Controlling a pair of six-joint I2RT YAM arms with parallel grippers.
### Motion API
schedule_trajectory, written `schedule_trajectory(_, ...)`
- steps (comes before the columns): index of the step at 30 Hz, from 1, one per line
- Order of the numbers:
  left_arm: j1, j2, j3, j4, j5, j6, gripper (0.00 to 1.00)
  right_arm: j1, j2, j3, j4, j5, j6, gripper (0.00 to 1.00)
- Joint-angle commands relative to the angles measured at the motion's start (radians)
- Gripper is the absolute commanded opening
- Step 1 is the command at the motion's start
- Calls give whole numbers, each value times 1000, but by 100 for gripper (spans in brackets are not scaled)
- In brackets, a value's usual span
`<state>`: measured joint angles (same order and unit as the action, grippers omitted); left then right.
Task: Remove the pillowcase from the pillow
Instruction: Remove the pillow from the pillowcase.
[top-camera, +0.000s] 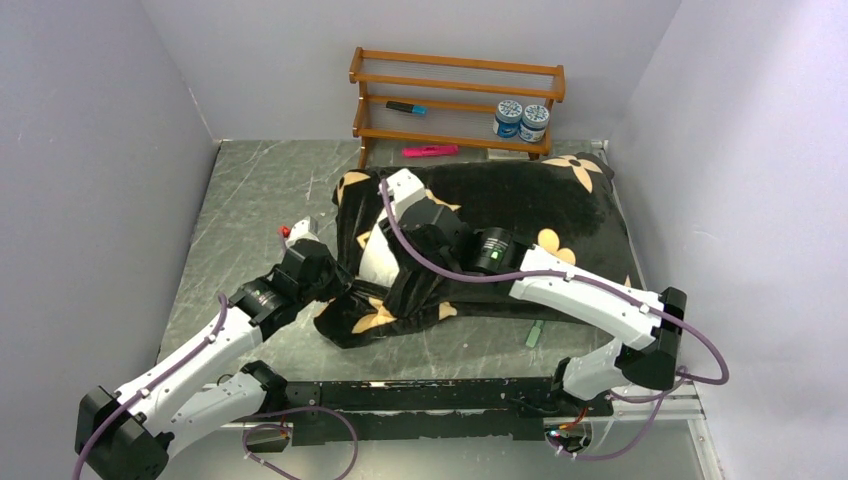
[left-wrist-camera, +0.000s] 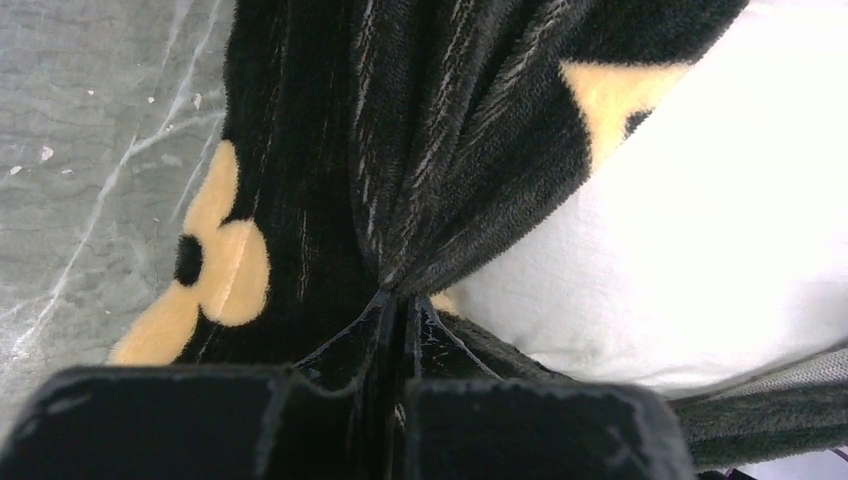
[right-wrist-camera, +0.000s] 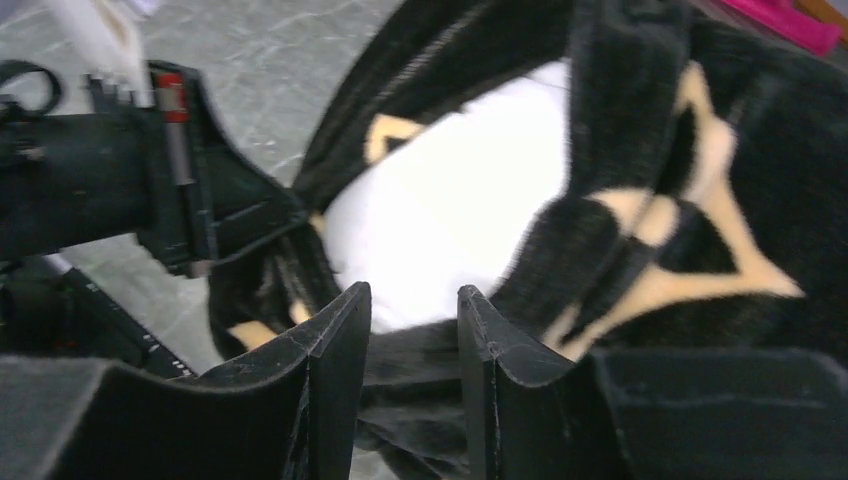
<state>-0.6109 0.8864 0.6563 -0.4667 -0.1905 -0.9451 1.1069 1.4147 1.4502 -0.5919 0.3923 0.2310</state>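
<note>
The black plush pillowcase (top-camera: 520, 215) with cream flowers lies across the table, its open end to the left. The white pillow (top-camera: 378, 258) shows through that opening. My left gripper (top-camera: 338, 285) is shut on a bunched fold of the pillowcase's (left-wrist-camera: 300, 150) edge; in the left wrist view the gripper (left-wrist-camera: 405, 297) pinches the fabric beside the pillow (left-wrist-camera: 700, 200). My right gripper (top-camera: 405, 280) hovers over the opening. Its jaws (right-wrist-camera: 413, 290) stand apart, with loose black fabric lying beyond them, nothing pinched. Ahead of it are the pillow (right-wrist-camera: 450, 220) and the pillowcase (right-wrist-camera: 760, 170).
A wooden rack (top-camera: 455, 100) stands at the back with two blue-lidded jars (top-camera: 521, 118) and a blue marker (top-camera: 405, 107). A pink highlighter (top-camera: 430, 151) lies under it. A small green object (top-camera: 535, 333) lies near the front edge. Walls close both sides.
</note>
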Motion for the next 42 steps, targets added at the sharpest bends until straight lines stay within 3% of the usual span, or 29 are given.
schedule_trajectory(1, 10, -13, -33, -103, -11, 7, 5, 57, 47, 78, 23, -62, 63, 41)
schedule_trajectory(11, 10, -21, -50, -90, 26, -35, 5, 62, 168, 55, 21, -106, 171, 46)
schedule_trajectory(22, 10, -29, -41, -103, 48, -26, 5, 61, 258, 76, -93, 66, 227, 68)
schedule_trajectory(30, 10, -41, -38, -118, 65, -15, 5, 58, 333, 110, -219, 185, 285, 76)
schedule_trajectory(42, 10, -71, -36, -168, 66, -3, 5, 8, 377, 67, -168, 163, 333, 89)
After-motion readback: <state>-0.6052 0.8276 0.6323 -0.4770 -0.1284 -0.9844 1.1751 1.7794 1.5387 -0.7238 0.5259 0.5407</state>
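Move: The exposed white end of the pillow lies about 14 cm below the right hand, some 3 cm ahead and 2 cm to its left. From the right hand, the pillowcase rim pinched by the left fingers is some 10 cm left, 2 cm back and 15 cm down; the case's front fold is about 8 cm back, 4 cm left and 17 cm down. From the left hand, that pillow end is about 5 cm ahead, 8 cm right and just below. Right hand sinks about 12 cm, bearing left, opening wide onto the white pillow; left keeps pinching the case. ##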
